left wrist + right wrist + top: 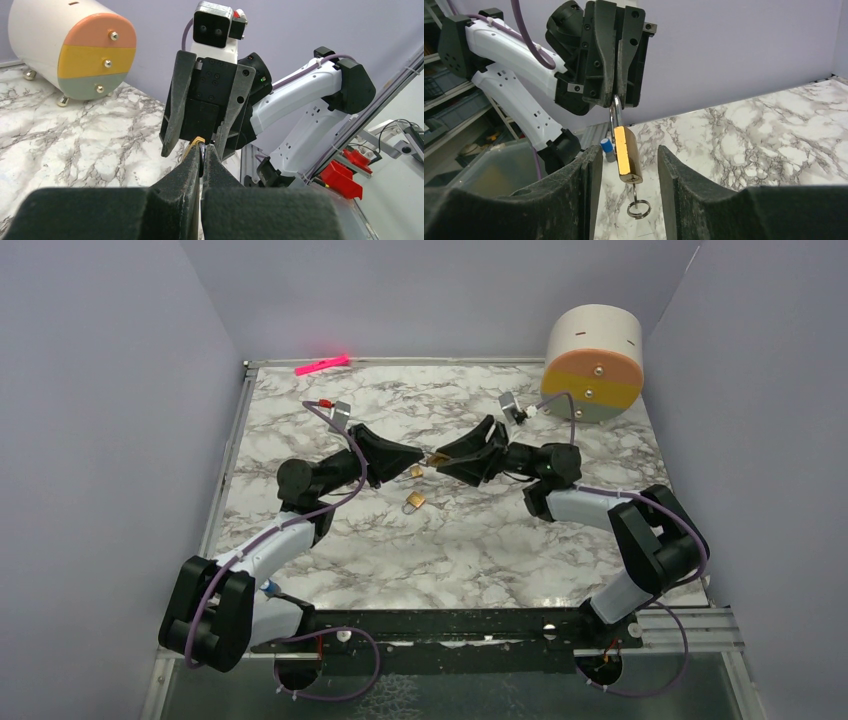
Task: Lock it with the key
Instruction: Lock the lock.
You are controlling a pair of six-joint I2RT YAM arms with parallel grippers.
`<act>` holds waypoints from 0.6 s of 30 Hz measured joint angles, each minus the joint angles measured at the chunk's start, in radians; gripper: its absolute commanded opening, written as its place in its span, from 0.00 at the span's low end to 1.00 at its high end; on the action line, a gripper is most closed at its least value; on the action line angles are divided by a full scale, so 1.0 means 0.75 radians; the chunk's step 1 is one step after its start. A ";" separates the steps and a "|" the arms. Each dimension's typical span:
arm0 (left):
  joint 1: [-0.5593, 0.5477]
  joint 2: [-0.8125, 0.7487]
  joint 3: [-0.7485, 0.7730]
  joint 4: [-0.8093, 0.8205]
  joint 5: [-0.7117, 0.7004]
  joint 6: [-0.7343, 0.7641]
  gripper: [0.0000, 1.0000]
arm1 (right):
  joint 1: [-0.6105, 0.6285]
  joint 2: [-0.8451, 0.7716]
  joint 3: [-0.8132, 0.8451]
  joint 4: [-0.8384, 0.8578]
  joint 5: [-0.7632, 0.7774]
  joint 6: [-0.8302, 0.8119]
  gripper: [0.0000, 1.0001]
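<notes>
A small brass padlock hangs in the air above the marble table, held by its silver shackle. My left gripper is shut on that shackle from the left. The key sticks out of the padlock's bottom, with a split ring dangling from it. My right gripper faces the left one, its fingers open on either side of the padlock body, with a gap on both sides. In the top view the two grippers meet tip to tip at the padlock.
Two more brass padlocks lie on the table just below the grippers. A white drum with a pink, yellow and grey face stands at the back right. A pink marker lies at the back edge. Purple walls enclose the table.
</notes>
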 measured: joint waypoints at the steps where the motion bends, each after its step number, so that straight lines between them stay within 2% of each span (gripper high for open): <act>1: 0.000 0.000 -0.002 0.000 0.000 0.000 0.00 | 0.001 0.000 0.003 0.001 -0.004 0.003 0.43; 5: 0.002 0.000 -0.011 -0.001 0.000 0.001 0.00 | 0.004 0.001 0.024 0.001 -0.034 0.025 0.35; 7: 0.002 0.000 -0.014 0.001 0.000 0.001 0.00 | 0.004 0.001 0.037 0.001 -0.051 0.037 0.28; 8: 0.003 0.000 -0.017 0.001 0.000 0.001 0.00 | 0.004 0.001 0.043 0.001 -0.058 0.044 0.22; 9: 0.003 0.000 -0.018 0.001 0.000 0.001 0.00 | 0.004 0.001 0.047 0.001 -0.066 0.051 0.10; 10: 0.003 0.001 -0.018 0.001 0.000 0.001 0.00 | 0.004 0.001 0.051 0.001 -0.073 0.056 0.02; 18: 0.003 0.002 -0.018 0.036 0.009 0.006 0.00 | 0.001 0.001 0.084 -0.002 -0.139 0.098 0.01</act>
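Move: The gold body of the padlock already lies between the right hand's half-open fingers, about 1 cm to its left, 1 cm back and level with it, the key and its ring sticking out towards this hand. From the left hand, which pinches the shackle, that body is roughly 4 cm to the right, 1 cm back and 1 cm lower. Two loose padlocks lie on the table some 28 cm below the right hand, both about 4 cm to its left: the far padlock around 14 cm ahead, the near padlock around 8 cm. The right hand eases back about 1.5 cm and up about 1 cm, turning some 5 degrees counter-clockwise, while its fingers close from half open until they pinch the gold padlock body from both sides, with the key end pointing in between them. The left hand holds nearly still, its shut fingers keeping their pinch on the shackle to steady the padlock against the closing grip. ##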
